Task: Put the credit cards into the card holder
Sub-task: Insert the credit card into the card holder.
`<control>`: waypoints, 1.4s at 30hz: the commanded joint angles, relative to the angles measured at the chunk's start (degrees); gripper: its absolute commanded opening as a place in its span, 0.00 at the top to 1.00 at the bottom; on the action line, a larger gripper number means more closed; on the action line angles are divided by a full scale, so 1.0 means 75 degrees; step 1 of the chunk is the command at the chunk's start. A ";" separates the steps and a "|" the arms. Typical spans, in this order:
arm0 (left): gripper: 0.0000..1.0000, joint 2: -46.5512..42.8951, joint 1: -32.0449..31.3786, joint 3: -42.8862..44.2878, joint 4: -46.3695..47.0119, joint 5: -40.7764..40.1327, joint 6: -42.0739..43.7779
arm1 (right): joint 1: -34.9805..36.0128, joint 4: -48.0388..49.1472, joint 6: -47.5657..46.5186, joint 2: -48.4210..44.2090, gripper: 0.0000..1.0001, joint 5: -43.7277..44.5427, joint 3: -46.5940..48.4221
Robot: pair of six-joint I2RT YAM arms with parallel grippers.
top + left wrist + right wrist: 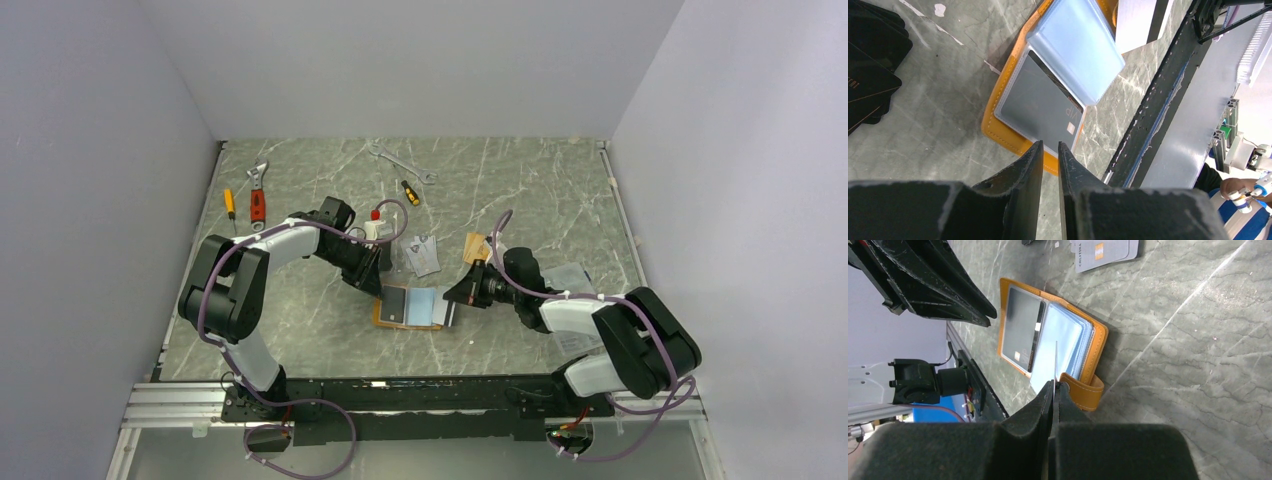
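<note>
The card holder [380,318] lies open on the marble table, orange with clear pockets. A dark card [1040,102] sits in the left pocket of the card holder [998,130]. My left gripper [1050,146] hovers at its back left corner, jaws a narrow gap apart with nothing between them. My right gripper [1054,384] is shut on a thin pale credit card [1055,360], seen edge-on over the holder's [1100,340] right pockets beside the snap tab [1085,392]. More silver-grey cards [422,252] and an orange-tan card [477,247] lie behind the holder.
At the back left lie a red-handled wrench [258,200] and a yellow screwdriver [229,203]. A spanner [400,162] and a small screwdriver [410,192] are at the back middle. A white bottle [375,227] stands by my left arm. A pile of dark cards [868,70] lies nearby.
</note>
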 commanded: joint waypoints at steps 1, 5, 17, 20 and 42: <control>0.78 -0.0157 -0.0030 0.0243 -0.0088 0.0202 0.0211 | 0.0033 0.0601 0.0131 0.0038 1.00 -0.0038 0.0079; 0.78 -0.0178 -0.0024 0.0239 -0.0103 0.0195 0.0219 | 0.0041 0.0438 0.0107 -0.0156 1.00 0.0000 0.0168; 0.79 -0.0207 -0.0025 0.0266 -0.0121 0.0223 0.0224 | 0.0171 0.0946 0.0519 0.0124 1.00 -0.0189 0.0433; 0.79 -0.0207 -0.0028 0.0283 -0.0139 0.0242 0.0236 | 0.0305 0.1306 0.0681 0.0394 1.00 -0.0226 0.0558; 0.75 -0.0306 0.0567 0.1048 -0.1323 0.0163 0.1486 | 0.1073 0.2339 0.1250 0.2828 1.00 -0.0572 0.1764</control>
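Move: The right hand still pinches the white credit card. The card holder's clear pocket pages lie about 6 cm to its left, 2 cm back and some 4 cm below; the grey card already in the holder's left pocket is 7 cm farther left of those pages. The silver cards lie about 10 cm ahead and 6 cm left of the right hand, the gold cards 12 cm ahead and 7 cm right. From the left hand the pages are some 10 cm right, 3 cm back and 4 cm below. Leftward by about 7 cm, the right hand carries its pinched card across the clear pages in a low arc, rising some 2 cm and then dipping just below its starting height, the wrist tilting roughly 10 degrees. The card ends behind a raised page, against it. Late on, the slightly open left hand backs off forward, up and left, about 3 cm in all. ##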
